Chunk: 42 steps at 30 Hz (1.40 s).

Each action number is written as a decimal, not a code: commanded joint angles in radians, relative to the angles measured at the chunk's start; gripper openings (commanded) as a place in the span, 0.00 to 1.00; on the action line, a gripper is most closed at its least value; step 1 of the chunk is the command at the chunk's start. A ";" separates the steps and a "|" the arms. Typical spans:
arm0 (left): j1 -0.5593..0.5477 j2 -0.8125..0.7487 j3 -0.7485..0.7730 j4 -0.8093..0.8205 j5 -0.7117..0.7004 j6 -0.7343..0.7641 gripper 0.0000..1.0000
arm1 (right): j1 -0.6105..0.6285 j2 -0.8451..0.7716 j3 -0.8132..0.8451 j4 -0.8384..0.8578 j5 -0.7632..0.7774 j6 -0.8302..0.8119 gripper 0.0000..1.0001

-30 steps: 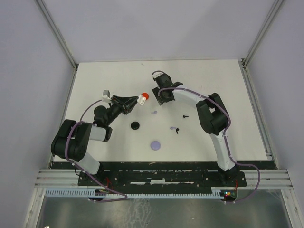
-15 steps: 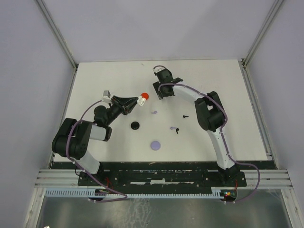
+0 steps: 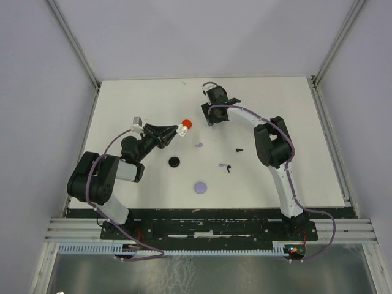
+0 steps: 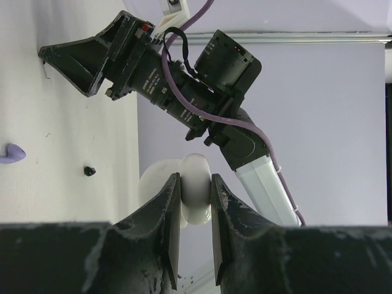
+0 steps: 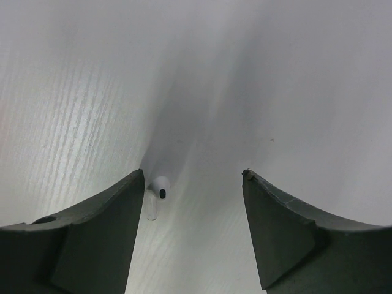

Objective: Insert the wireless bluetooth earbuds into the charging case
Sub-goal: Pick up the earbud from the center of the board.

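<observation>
My left gripper (image 4: 196,184) is shut on the white charging case (image 4: 197,191), held above the table at mid-left (image 3: 182,130); its lid part bulges out to the left of the fingers. My right gripper (image 5: 193,177) points down at the table, open. A white earbud (image 5: 159,191) lies on the table just inside its left fingertip (image 5: 125,208), not touching the right one. In the top view the right gripper (image 3: 212,117) is at the far middle, and that white earbud is hidden under it.
A red disc (image 3: 187,123) lies beside the held case. On the table are a lavender earbud (image 3: 198,145), a black disc (image 3: 175,162), a lavender disc (image 3: 200,187), a black earbud (image 3: 237,149), and a lavender and a black bud together (image 3: 226,166).
The right arm has shifted toward the far side and slightly right, away from the red disc. Its jaws have narrowed a little. The left arm and the case have not moved.
</observation>
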 commanded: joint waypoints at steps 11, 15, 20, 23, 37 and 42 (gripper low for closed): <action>0.005 0.001 0.015 0.054 0.007 -0.030 0.03 | 0.002 -0.009 0.050 -0.070 -0.088 -0.007 0.55; 0.005 -0.001 0.015 0.057 0.007 -0.031 0.03 | 0.001 0.002 0.067 -0.089 -0.093 -0.005 0.51; 0.004 0.001 0.013 0.057 0.007 -0.030 0.03 | 0.002 0.030 0.116 -0.132 -0.105 -0.006 0.50; 0.005 0.002 0.013 0.058 0.007 -0.031 0.03 | 0.001 0.048 0.150 -0.155 -0.108 -0.006 0.50; 0.004 0.004 0.023 0.054 0.008 -0.033 0.03 | 0.002 0.086 0.205 -0.195 -0.118 -0.002 0.42; 0.004 0.004 0.026 0.053 0.009 -0.032 0.03 | 0.002 0.091 0.214 -0.206 -0.120 -0.001 0.38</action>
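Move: The white earbud lies just off the right hand's point, about 2 cm to its left, 1 cm back towards the base and roughly 1 cm below, close by the left fingertip. The orange case stands some 11 cm to that hand's left and 1 cm farther out; the purple earbud is about 10 cm back and 5 cm left. From the left hand the white earbud is roughly 14 cm ahead, 11 cm right and 17 cm below. Working close over the board, the right hand centres its fingers on the white earbud with a small shift of about 2 cm, left and back towards the base, the backward part coming first and easing forward slightly later, while it sinks only about half a centimetre. The wrist tips the fingers some 10 degrees steeper, and they close from about three quarters open to around two fifths, one tip on each side of the earbud with a gap still left, not yet pinching. ##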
